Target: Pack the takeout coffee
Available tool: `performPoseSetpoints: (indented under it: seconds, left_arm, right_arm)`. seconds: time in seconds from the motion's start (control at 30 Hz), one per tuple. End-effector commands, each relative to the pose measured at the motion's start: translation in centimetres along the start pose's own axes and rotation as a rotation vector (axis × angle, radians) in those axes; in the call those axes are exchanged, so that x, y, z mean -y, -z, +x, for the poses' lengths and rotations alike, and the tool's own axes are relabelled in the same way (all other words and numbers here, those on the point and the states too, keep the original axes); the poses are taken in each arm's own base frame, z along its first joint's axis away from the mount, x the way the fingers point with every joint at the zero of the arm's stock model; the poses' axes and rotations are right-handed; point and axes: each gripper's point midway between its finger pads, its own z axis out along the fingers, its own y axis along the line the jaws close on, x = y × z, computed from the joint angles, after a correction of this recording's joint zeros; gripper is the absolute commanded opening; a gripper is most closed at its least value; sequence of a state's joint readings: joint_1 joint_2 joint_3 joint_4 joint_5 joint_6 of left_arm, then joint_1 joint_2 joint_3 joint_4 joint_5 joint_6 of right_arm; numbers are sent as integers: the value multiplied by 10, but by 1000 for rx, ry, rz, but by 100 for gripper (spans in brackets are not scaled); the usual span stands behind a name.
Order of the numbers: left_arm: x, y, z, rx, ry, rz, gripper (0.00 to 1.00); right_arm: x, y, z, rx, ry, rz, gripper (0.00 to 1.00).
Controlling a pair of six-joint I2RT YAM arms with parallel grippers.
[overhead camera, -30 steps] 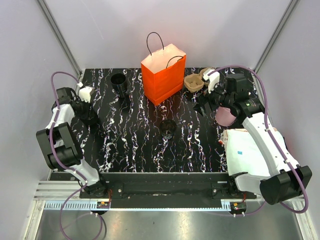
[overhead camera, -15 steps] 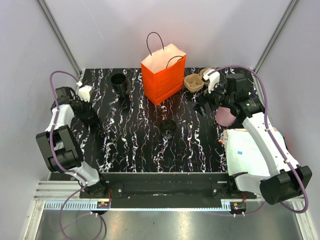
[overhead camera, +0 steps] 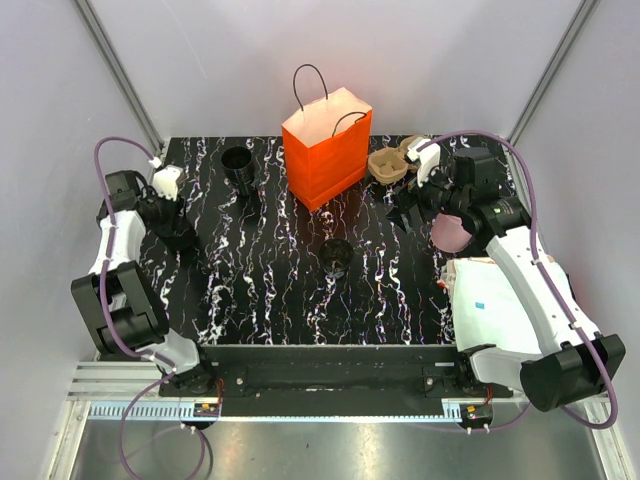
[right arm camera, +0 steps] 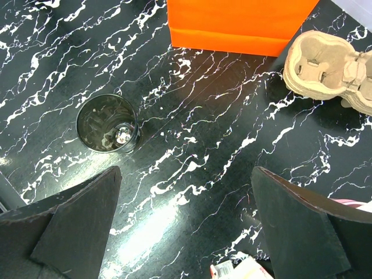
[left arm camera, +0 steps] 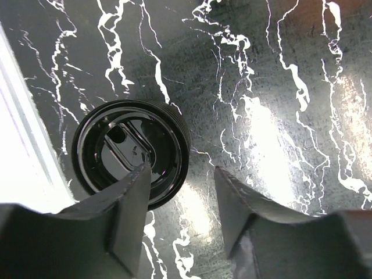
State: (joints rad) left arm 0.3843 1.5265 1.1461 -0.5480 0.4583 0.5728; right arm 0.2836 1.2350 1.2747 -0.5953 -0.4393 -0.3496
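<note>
The takeout coffee cup (overhead camera: 337, 256), small and black, stands without a lid mid-table; in the right wrist view this cup (right arm camera: 108, 123) has a shiny inside. A stack of round black lids stands on the marble by the table's left edge. My left gripper (left arm camera: 181, 171) hovers over it, open, its left finger (left arm camera: 131, 215) overlapping the top lid's rim and nothing in the gap. The orange paper bag (overhead camera: 325, 150) stands open at the back. My right gripper (right arm camera: 186, 171) is wide open and empty above bare table, right of the cup. From above, the left gripper (overhead camera: 183, 243) hides the lids.
A second, taller black cup (overhead camera: 238, 170) stands back left. The brown pulp tray (overhead camera: 390, 163) lies right of the bag, and a pink cup (overhead camera: 450, 232) sits under the right arm. A white packet (overhead camera: 490, 300) lies at the right edge. White walls close in both sides.
The left arm has swung slightly toward the back-left corner, its cable rising. The right arm, cups and bag have not moved.
</note>
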Motion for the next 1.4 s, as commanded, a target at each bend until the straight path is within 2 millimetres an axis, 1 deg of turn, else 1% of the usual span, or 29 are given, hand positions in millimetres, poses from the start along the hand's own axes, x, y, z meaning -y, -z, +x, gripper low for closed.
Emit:
performPoseSetpoints:
  seconds: [0.0,0.1,0.27,0.4,0.53,0.73,0.77,0.8,0.9,1.17,1.37]
  left_arm:
    - [-12,-9,-4,-4,-29,-14,53]
    - [-17,-15,-5,-11,-26,-16,51]
    - [-21,-21,-3,-22,-18,-15,43]
    - [-19,-20,0,-29,-19,-11,39]
    - [-19,-22,4,-36,-21,-16,38]
    - [-18,-25,7,-42,-11,-9,32]
    - [-18,-25,7,-41,-10,-7,30]
    - [-17,-26,7,-40,-9,-6,26]
    - [-18,-25,7,-40,-4,-7,19]
    - [-16,-19,-2,-14,7,-10,16]
    - [-14,-9,-17,29,29,-16,15]
  right_arm:
    - [-6,12,-20,66,22,-8,100]
    - [-7,11,-20,67,23,-13,100]
    - [-8,10,-19,62,20,-16,100]
    - [-7,9,-19,61,19,-16,100]
    - [-7,7,-18,56,13,-22,100]
    - [-7,8,-19,61,16,-21,100]
    - [-7,7,-18,57,15,-22,100]
    - [-7,7,-18,57,14,-22,100]
    - [-7,7,-18,57,14,-22,100]
    - [-8,8,-19,59,17,-26,100]
    - [-8,8,-20,62,16,-25,100]
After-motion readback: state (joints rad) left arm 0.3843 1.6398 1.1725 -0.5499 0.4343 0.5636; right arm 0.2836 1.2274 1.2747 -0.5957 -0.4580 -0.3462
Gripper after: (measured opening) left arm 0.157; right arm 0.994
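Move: The stack of black lids lies about 5 cm to the left hand's left and 2 cm ahead, its middle some 6 cm below the hand. The stack of black cups stands roughly 16 cm ahead of that hand and 9 cm to its right; the dark see-through cup is about 31 cm to its right and 2 cm back. From the right hand the lids are some 52 cm left and 6 cm ahead. Down first, the left hand sinks a little over 3 cm onto the right-hand edge of the lid stack, fingertips tipping back about 5 degrees, then it stays put. There its half-open fingers close until nearly shut, one inside the rim and the other outside, pinching the rim wall between them. ##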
